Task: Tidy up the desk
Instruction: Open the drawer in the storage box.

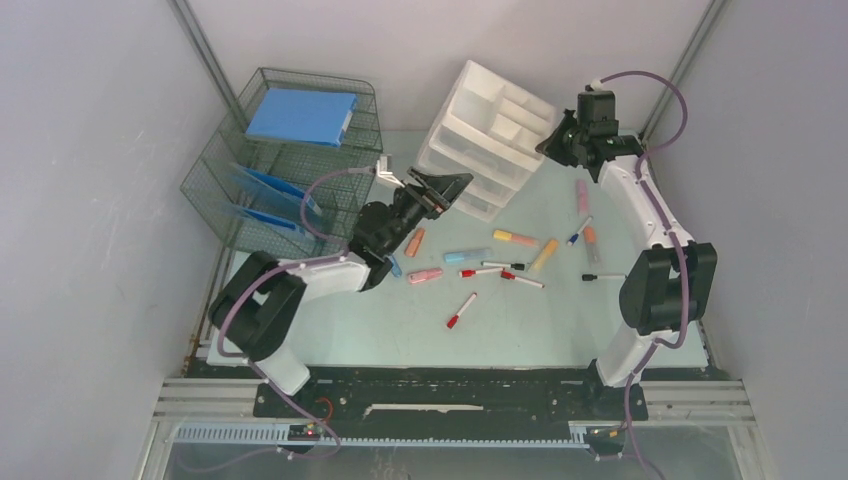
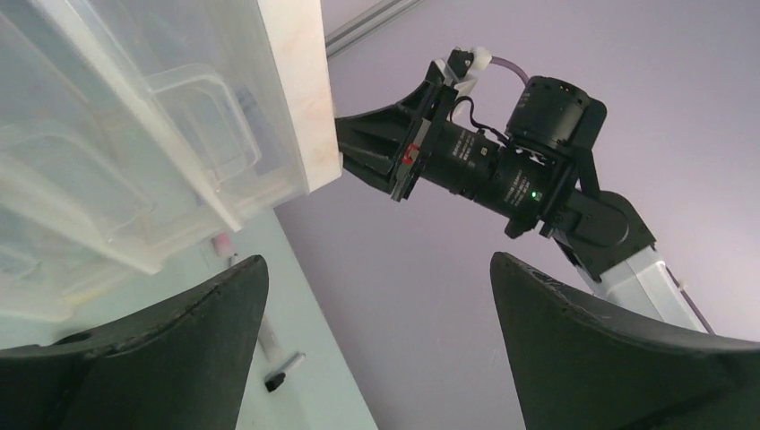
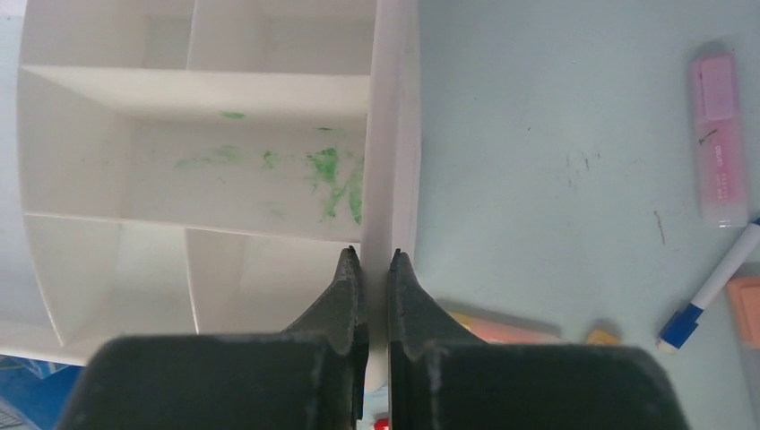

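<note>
The desk (image 1: 520,320) is a pale mint-green top strewn with several pens and markers. A white compartmented organizer (image 1: 490,135) with clear drawers stands tilted at the back centre. My right gripper (image 1: 553,143) is shut on the organizer's thin white side wall (image 3: 394,134), one finger inside a compartment and one outside, as the right wrist view shows (image 3: 375,255). My left gripper (image 1: 455,192) hangs open beside the organizer's drawer side (image 2: 134,134), with nothing between its fingers (image 2: 376,269). The right gripper (image 2: 345,148) at the organizer's edge also shows in the left wrist view.
A wire mesh tray rack (image 1: 290,160) holding a blue folder (image 1: 302,115) stands at the back left. A pink highlighter (image 3: 719,134) and a blue-capped pen (image 3: 708,296) lie right of the organizer. A red-capped pen (image 1: 460,311) lies nearest the front. Grey walls enclose three sides.
</note>
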Tool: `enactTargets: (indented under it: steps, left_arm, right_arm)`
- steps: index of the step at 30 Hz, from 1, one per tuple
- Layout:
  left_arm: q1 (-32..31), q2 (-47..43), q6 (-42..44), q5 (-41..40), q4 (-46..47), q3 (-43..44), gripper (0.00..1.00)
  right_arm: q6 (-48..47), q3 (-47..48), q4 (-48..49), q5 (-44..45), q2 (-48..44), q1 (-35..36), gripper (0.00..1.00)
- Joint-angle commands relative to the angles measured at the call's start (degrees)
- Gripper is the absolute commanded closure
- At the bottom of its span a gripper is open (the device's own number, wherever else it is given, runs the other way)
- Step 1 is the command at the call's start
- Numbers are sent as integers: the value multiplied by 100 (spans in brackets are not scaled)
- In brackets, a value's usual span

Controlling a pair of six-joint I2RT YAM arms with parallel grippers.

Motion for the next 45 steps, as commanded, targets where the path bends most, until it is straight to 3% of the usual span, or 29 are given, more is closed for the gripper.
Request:
enactTargets:
  steps: [1, 10, 18, 25, 31, 36, 45]
  left_arm:
    - [-99, 522, -175, -233, 779, 602, 0]
    - [-125, 1461, 44, -701, 760, 1303, 0]
    - [-124, 1800, 412, -900, 180, 1960, 1]
    - [-120, 2036, 504, -996, -229, 2439, 23]
    - [-127, 2078, 552, -461, 240, 2671, 39]
    - [-120, 1963, 510, 30, 686, 2677, 40]
    - [-121, 1940, 165, 250, 1014, 2599, 40]
  right_arm:
    - [718, 88, 617, -372, -613, 101, 100]
    - [789, 13, 581, -465, -757, 258, 100]
    - [782, -85, 594, -468, -931, 340, 100]
    - [772, -203, 629, -434, -1065, 382, 100]
    - [254, -234, 907, 404, -1086, 472, 100]
    - [-6, -120, 1132, 1062, -865, 442, 100]
    - [90, 392, 1003, 1433, -388, 350, 100]
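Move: The pull on the storage box's top drawer is about 8 cm ahead of the open left hand, 5 cm to its right and a couple of centimetres lower. The box's right rim, where the right hand has its grip, is some 10 cm ahead and 19 cm to the right. The blue highlighter is on the table roughly 20 cm below, 4 cm back and 3 cm right. From the right hand, the pull is some 14 cm left, 2 cm back and 5 cm lower. Forward and to the right goes the left hand, about 10 cm towards the drawer front, fingers closing part-way near the end; it then eases back a centimetre or so, one fingertip at the drawer pull. The right hand keeps pinching the box rim, drawing it back and left about 3 cm, then returning while lifting nearly 3 cm and tilting slightly. ##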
